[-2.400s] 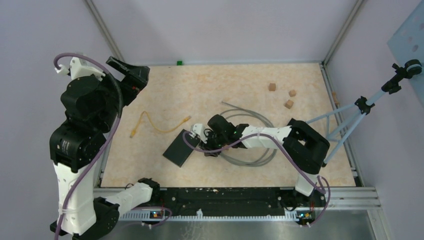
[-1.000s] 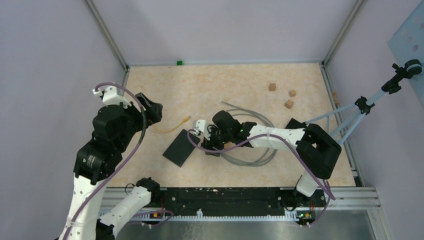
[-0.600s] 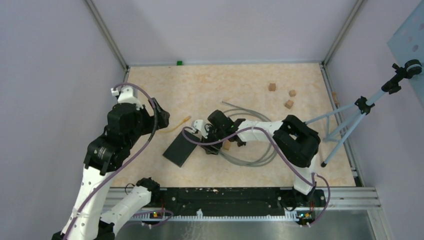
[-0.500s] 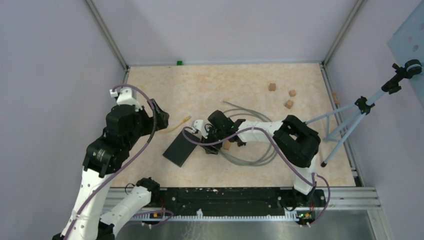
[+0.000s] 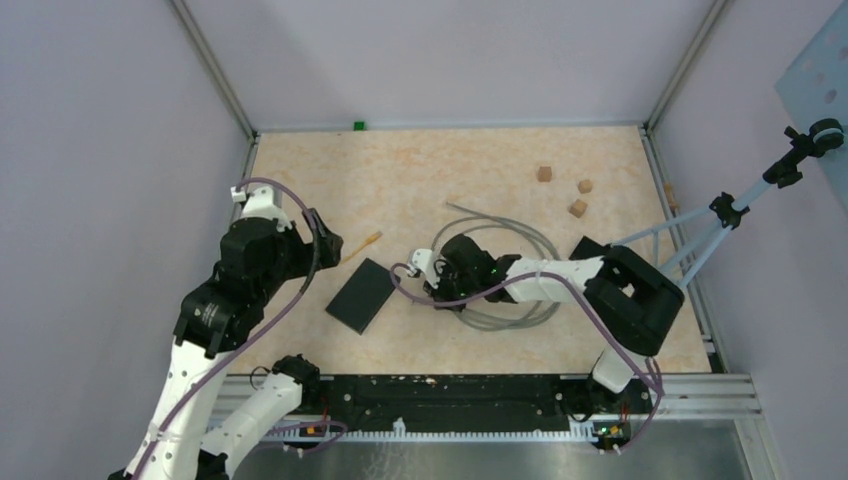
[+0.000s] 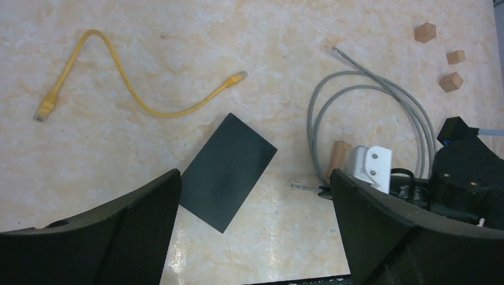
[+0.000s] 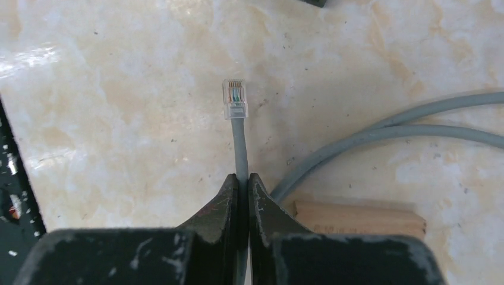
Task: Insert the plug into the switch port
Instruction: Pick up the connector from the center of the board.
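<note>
The switch [image 5: 362, 294] is a flat black box lying on the table, also seen in the left wrist view [image 6: 229, 169]. Its port does not show. To its right, my right gripper [image 7: 242, 178] is shut on a grey cable [image 7: 241, 142] just behind the clear plug [image 7: 235, 99]. The plug sticks out ahead of the fingertips, low over the table and pointing toward the switch [image 6: 299, 186]. In the top view this gripper [image 5: 432, 287] sits a short gap from the switch. My left gripper [image 6: 255, 237] hangs open high over the switch, holding nothing [image 5: 325, 245].
The grey cable's loops [image 5: 500, 310] lie under the right arm. A small wooden block [image 7: 359, 217] rests beside the right fingers. A yellow cable [image 6: 136, 101] lies at the far left. Three wooden cubes [image 5: 578, 208] sit at the back right, and a tripod [image 5: 700, 240] leans at the right edge.
My right gripper has shut on the grey cable and shifted right, a little away from the switch. The left arm has come down and forward over the table, still open.
</note>
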Available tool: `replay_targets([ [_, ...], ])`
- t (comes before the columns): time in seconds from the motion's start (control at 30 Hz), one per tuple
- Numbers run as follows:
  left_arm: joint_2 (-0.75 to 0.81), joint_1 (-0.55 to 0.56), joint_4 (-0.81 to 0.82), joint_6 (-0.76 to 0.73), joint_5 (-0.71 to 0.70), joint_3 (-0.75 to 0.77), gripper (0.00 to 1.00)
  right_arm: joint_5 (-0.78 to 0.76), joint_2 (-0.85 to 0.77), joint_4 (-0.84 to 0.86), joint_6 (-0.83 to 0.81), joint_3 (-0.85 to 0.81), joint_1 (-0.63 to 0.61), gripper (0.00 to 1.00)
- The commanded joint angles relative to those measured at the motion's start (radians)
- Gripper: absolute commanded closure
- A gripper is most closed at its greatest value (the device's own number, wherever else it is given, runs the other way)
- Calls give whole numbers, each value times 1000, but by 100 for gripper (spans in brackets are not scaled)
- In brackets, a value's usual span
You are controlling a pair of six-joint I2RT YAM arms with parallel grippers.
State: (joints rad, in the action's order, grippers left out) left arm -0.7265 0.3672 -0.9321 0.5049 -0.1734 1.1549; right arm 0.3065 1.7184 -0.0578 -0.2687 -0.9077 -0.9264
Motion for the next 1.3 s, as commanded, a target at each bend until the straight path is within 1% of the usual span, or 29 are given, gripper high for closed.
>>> replay_targets([
  [0.0,55,-5,108,-45,36,-47,1,18,-188,46,-2,48,-3,100],
  [0.13,107,-4,199,-91,131,-105,1,58,-322,37,-29,59,-3,100],
  [0.3,179,-4,317,-140,252,-152,1,64,-496,50,-49,82,-3,100],
  [0.43,261,-5,431,-183,397,-190,1,69,-627,50,-76,99,-3,100],
  [0.6,357,-4,567,-210,546,-245,1,63,-808,50,-98,128,-3,100],
  [0.63,361,-5,587,-209,603,-254,1,64,-844,45,-102,128,-3,100],
  [0.77,343,-3,703,-164,872,-303,1,64,-957,-5,-123,119,-3,100],
  [0.83,322,-5,816,-104,973,-340,1,60,-1007,-28,-131,111,-5,100],
  [0.93,284,-5,916,-55,1035,-377,1,55,-1049,-57,-139,98,-5,100],
  [1.1,224,-3,1039,-3,1072,-414,1,47,-1070,-61,-138,84,-19,100],
  [1.27,181,3,1078,-33,1159,-441,1,-97,-1070,-45,-174,93,-115,100],
])
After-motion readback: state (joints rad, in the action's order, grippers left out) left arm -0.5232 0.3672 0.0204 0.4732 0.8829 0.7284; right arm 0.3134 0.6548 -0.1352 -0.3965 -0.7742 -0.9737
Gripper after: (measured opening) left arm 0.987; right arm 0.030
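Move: The right hand's shut fingers already hold the grey cable just behind its clear plug, which pokes out some 3 cm to the left of that hand and 2 cm lower. From this hand the wooden block is about 4 cm ahead and 4 cm right, the dark box roughly 13 cm left and 1 cm ahead. From the empty left hand the plug lies about 18 cm right, 2 cm back and 28 cm down. Keeping its pinch on the grey cable behind the plug, the right hand lifts it off the board, rising about 30 cm while easing back and right, and tilts up until its fingers point left, roughly level. The left hand, empty and still wide open, travels some 14 cm right towards the plug, backing off and rising as well, and swings clockwise so its fingers face the right hand. ##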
